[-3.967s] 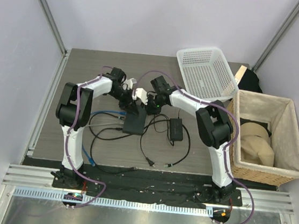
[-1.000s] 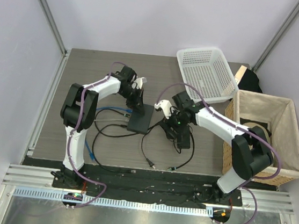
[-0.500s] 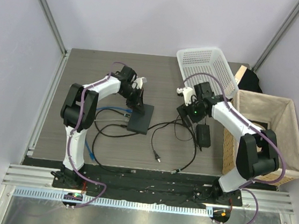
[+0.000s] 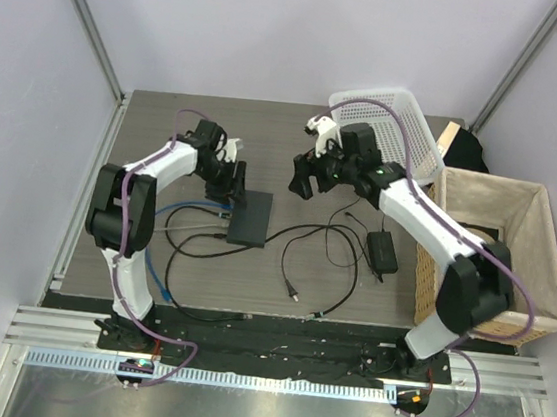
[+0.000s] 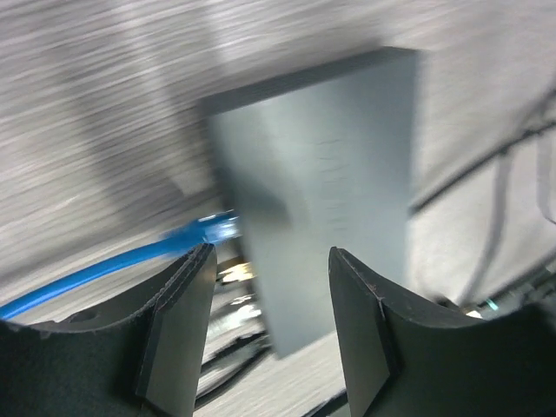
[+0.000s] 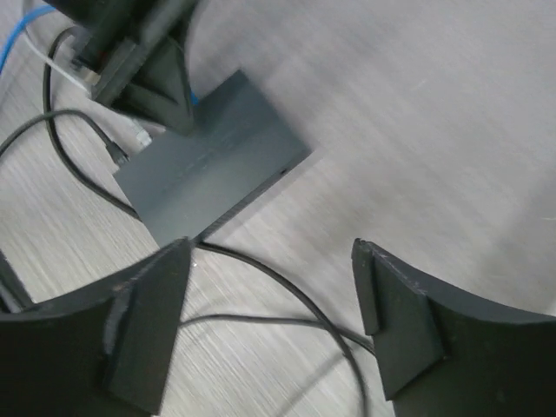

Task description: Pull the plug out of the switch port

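The switch (image 4: 250, 217) is a flat dark-grey box lying mid-table. Its ports are on its left edge, where a blue cable's plug (image 5: 215, 228) meets the switch (image 5: 321, 174); a pale cable (image 4: 188, 226) runs in beside it. Whether these plugs are seated, the blurred left wrist view does not show. My left gripper (image 4: 228, 177) hovers open just off the box's far-left corner, nothing between its fingers (image 5: 178, 330). The right gripper (image 4: 302, 176) hangs open above the table, right of the switch (image 6: 208, 169), with only black cable (image 6: 287, 287) beneath it.
A black power brick (image 4: 382, 252) lies to the right, its black cables looping toward the switch, with loose ends (image 4: 292, 293) near the front. A white plastic basket (image 4: 396, 151) stands at the back right, beside a wicker basket (image 4: 542, 279).
The left gripper has opened and drawn back left off the switch, which has turned square. The right arm has lifted higher above the table. The brick has stayed put.
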Controlling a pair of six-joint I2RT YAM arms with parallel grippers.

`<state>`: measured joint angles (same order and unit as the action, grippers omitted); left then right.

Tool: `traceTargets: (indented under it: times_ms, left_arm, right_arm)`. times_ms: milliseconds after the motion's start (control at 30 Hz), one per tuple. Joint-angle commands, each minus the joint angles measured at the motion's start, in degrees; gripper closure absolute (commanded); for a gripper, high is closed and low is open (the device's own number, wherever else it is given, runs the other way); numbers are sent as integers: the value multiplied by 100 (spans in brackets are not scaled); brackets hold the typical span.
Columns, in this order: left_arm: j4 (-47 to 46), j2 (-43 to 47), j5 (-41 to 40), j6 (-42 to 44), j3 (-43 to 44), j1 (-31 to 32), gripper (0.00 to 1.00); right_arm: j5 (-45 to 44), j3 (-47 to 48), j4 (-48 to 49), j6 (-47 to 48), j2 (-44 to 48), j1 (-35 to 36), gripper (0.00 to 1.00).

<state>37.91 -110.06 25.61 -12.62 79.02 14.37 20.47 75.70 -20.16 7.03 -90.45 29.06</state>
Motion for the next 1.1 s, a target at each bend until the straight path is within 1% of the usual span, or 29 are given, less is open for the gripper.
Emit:
traceTargets:
  times_ms: [0, 100, 167, 267, 367, 533, 667, 767, 800, 867, 900, 933, 1033, 1067]
  left_arm:
    - [146, 370, -722, -38, -290, -118, 41]
    - [190, 617, -969, -109, -492, -136, 41]
    - [155, 792, -987, -179, -642, -136, 41]
    - [85, 925, -882, -241, -836, -136, 41]
    - [-12, 899, -637, -293, -985, -128, 41]
    - [-187, 671, -382, -381, -1056, 136, 41]
    - [-65, 328, -65, -416, -652, 399, 44]
    - [32, 12, 163, -592, -301, 452, 47]
    - [50, -137, 216, -644, -222, 444, 47]
    - [120, -217, 383, -715, -2, 444, 47]
    - [172, -252, 427, -724, 77, 444, 48]
    - [268, -235, 480, -715, 217, 400, 47]
    - [462, -156, 752, -619, 542, 295, 45]
    - [750, -182, 857, -401, 683, 251, 44]
  right_arm:
    - [888, 23, 485, -1027, -945, 64, 20]
    - [1064, 374, 574, -1491, -1474, 143, 22]
    - [1064, 498, 662, -1625, -1834, 170, 24]
    - [1082, 805, 654, -1783, -2265, 214, 24]
    - [1100, 1008, 575, -1845, -2520, 214, 24]
    - [1187, 1122, 487, -1845, -2635, 214, 23]
    - [1205, 1017, 417, -1696, -2574, 214, 24]
    - [1232, 929, 373, -1591, -2547, 214, 28]
    - [1179, 911, 338, -1573, -2547, 214, 31]
    - [942, 842, 242, -1529, -2539, 206, 34]
    - [863, 841, 206, -1529, -2478, 197, 37]
    - [758, 841, 162, -1555, -2433, 179, 39]
    - [406, 885, 30, -1713, -2162, 109, 40]
    - [214, 859, -22, -1731, -2100, 100, 40]
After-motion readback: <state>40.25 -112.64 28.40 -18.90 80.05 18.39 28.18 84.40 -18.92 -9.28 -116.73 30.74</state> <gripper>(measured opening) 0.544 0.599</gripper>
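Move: The plugs on the switch's left side sit about 4 cm back, 2 cm left and 4 cm below my left hand. The blue plug is at their outer end, 1 cm back of that hand, and the switch's middle is roughly 3 cm back and 4 cm right. From my right hand, the switch is some 14 cm left, 4 cm back and 17 cm down. The white basket stands 18 cm ahead and 15 cm right of that hand. I drop my right hand about 13 cm and carry it left to the switch's right, outer part, tipping it down nearly 30 degrees and partly closing its still-open fingers. My left hand, still about half open, swings 4 cm left and back, then returns some 7 cm to the right, ending low over the plugs. ##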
